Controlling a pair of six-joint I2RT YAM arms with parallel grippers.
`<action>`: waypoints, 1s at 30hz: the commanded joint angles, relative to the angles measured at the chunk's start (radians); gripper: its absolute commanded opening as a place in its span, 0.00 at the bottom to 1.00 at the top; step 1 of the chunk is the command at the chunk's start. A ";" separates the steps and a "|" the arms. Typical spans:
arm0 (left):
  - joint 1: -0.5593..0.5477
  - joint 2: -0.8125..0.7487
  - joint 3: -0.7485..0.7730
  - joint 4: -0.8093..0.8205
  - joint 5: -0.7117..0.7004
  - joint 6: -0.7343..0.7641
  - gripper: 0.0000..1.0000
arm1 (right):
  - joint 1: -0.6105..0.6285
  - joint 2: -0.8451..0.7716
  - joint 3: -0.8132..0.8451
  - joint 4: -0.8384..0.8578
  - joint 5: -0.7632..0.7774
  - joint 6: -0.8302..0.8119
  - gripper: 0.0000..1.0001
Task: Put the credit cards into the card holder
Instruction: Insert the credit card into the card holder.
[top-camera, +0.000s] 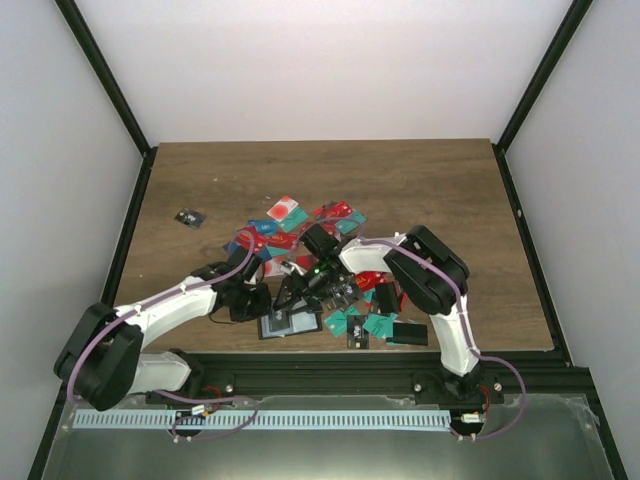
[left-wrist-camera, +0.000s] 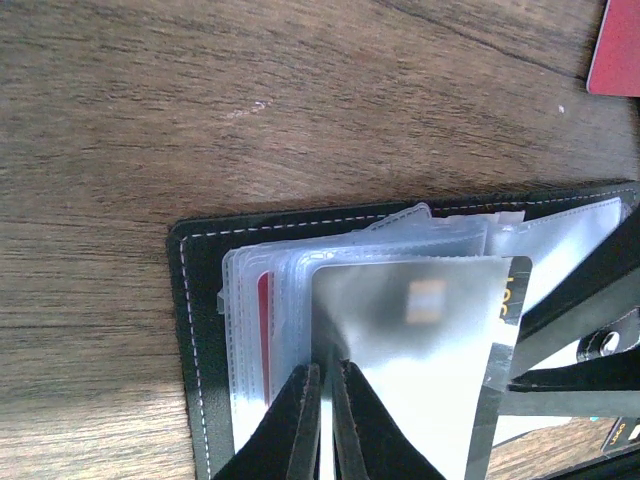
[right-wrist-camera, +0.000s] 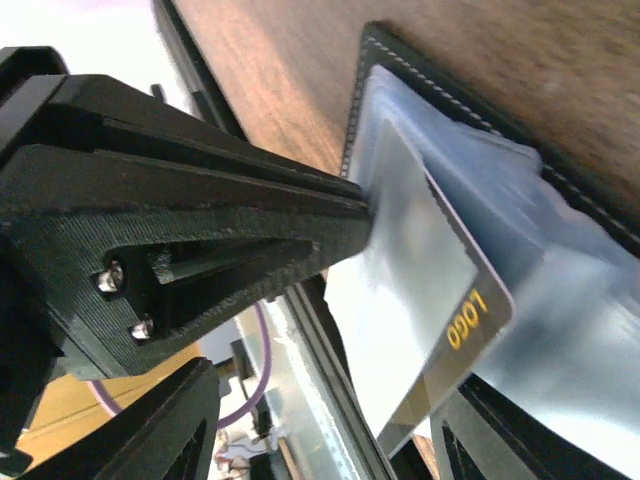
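Observation:
The card holder (top-camera: 290, 325) lies open near the table's front edge, a black cover (left-wrist-camera: 195, 330) with white stitching and clear pockets. My left gripper (left-wrist-camera: 325, 380) is shut on the edge of one clear pocket, holding it up. A silver credit card (right-wrist-camera: 465, 320) printed with "LOGO" sits partly inside that pocket, one end sticking out. My right gripper (right-wrist-camera: 330, 400) is open, its fingers wide on either side of that end and not touching it. A red card (left-wrist-camera: 264, 330) shows in another pocket. Loose credit cards (top-camera: 290, 215) lie heaped behind the holder.
More teal cards (top-camera: 380, 325) and a flat black case (top-camera: 408, 335) lie right of the holder. A small black item (top-camera: 189, 218) sits alone at the left. A red card (left-wrist-camera: 615, 50) lies beyond the holder. The front rail (top-camera: 330, 365) runs just below.

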 joint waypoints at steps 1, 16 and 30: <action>-0.001 0.011 -0.039 -0.067 -0.073 0.014 0.07 | -0.002 -0.068 0.032 -0.186 0.160 -0.074 0.60; -0.003 -0.017 -0.041 -0.062 -0.061 0.022 0.07 | 0.016 -0.143 0.090 -0.346 0.514 -0.124 0.10; -0.002 -0.085 -0.012 -0.091 -0.044 0.014 0.10 | 0.102 -0.061 0.164 -0.336 0.541 -0.059 0.01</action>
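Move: The credit card, already in the holder's left-page pocket with its dark strip at the open edge, has its middle about 2 cm to the left of my right fingertips, 1 cm back and 3 cm below. The holder's blank right page lies some 4 cm to their right, 3 cm back and 4 cm down; a loose red card lies about 10 cm ahead and 5 cm right. From my left fingertips the card's middle is 2 cm right, 1 cm back, just below. I draw my open right hand off the card's strip edge, nearly 4 cm to the right and 3 cm forward, shutting the fingers and swinging them some 30 degrees steeper towards the table, then bring the closed tips back left and backward by about 1 cm each while sinking over the blank page. My shut left fingers stay by the pocket's left seam, easing a centimetre left late on. ##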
